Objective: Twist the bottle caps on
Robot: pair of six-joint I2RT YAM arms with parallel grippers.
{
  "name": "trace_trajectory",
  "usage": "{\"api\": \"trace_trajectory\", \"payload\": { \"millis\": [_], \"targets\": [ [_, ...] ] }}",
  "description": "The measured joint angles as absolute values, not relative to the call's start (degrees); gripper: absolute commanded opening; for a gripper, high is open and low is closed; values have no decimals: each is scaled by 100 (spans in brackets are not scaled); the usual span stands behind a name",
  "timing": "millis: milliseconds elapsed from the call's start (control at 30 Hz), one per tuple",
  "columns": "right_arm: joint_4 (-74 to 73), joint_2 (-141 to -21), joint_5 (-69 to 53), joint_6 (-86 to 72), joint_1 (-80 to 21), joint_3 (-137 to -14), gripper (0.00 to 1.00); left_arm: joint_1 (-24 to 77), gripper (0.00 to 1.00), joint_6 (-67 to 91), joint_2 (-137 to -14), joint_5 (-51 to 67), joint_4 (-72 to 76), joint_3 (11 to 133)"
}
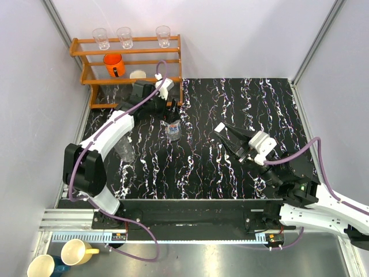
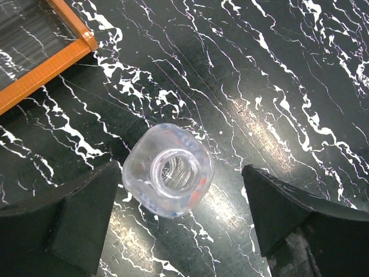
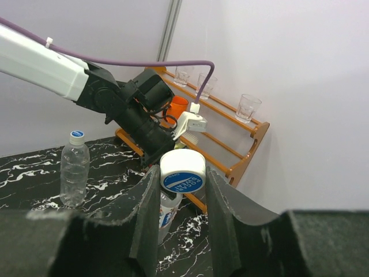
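A wide clear bottle [image 1: 173,130] stands uncapped near the rack; from above its open mouth [image 2: 170,171] faces the left wrist camera. My left gripper [image 2: 181,176] is open and straddles this bottle. The bottle lies close to the left finger [image 2: 75,213] and well clear of the right one [image 2: 282,210]. My right gripper [image 3: 183,190] is shut on a white bottle cap [image 3: 183,171] with a blue top, held above the table right of the bottle [image 3: 166,212]. A slimmer bottle [image 3: 74,170] stands capped at the left [image 1: 125,149].
An orange rack [image 1: 134,62] at the back left holds clear glasses [image 1: 124,37], an orange cup [image 1: 114,65] and a white dish. Two mugs [image 1: 78,251] sit off the table at the near left. Grey walls close in both sides.
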State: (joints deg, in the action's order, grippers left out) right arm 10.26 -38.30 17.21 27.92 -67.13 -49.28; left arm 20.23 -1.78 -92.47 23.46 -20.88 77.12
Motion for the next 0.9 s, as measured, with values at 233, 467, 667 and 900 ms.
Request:
{"api": "trace_trajectory", "payload": {
  "millis": [233, 467, 667, 900],
  "targets": [
    [1013, -3817, 1754, 2729, -6713, -4928, 26, 2274, 65, -255, -9579, 2392, -1953, 7712],
    [930, -3723, 1855, 2646, -6713, -4928, 25, 2698, 48, -427, -9620, 2397, -1868, 7712],
    [803, -3597, 1911, 2504, -6713, -4930, 25, 3192, 23, -808, -9649, 2143, -2084, 7913],
    [637, -3485, 1999, 2349, -6713, -4995, 25, 4115, 12, -1603, -9946, 1098, -3282, 8801]
  ]
}}
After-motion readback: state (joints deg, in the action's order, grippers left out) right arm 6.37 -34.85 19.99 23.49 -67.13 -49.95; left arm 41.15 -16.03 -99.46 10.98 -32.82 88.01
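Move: The uncapped bottle stands almost at the left hand's open fingers, its middle about 4 cm to the right, 1 cm back and roughly 6 cm lower. The capped bottle stands some 19 cm to the left of it and 8 cm nearer the base; the rack's near right corner is about 12 cm beyond it and 3 cm to its right. From the right hand, still holding the cap, the uncapped bottle lies about 20 cm ahead, 20 cm left and 32 cm lower. Rightward and slightly down at first, the left hand slips its fingers around the upper part of the uncapped bottle and closes to about half open, pinching it. It then takes the bottle right and back towards the cap, about 10 cm right and 6 cm back in all, with the wrist turning some 20 degrees clockwise and its left side rising. The right hand keeps its pinch on the cap, easing 2 cm right. ##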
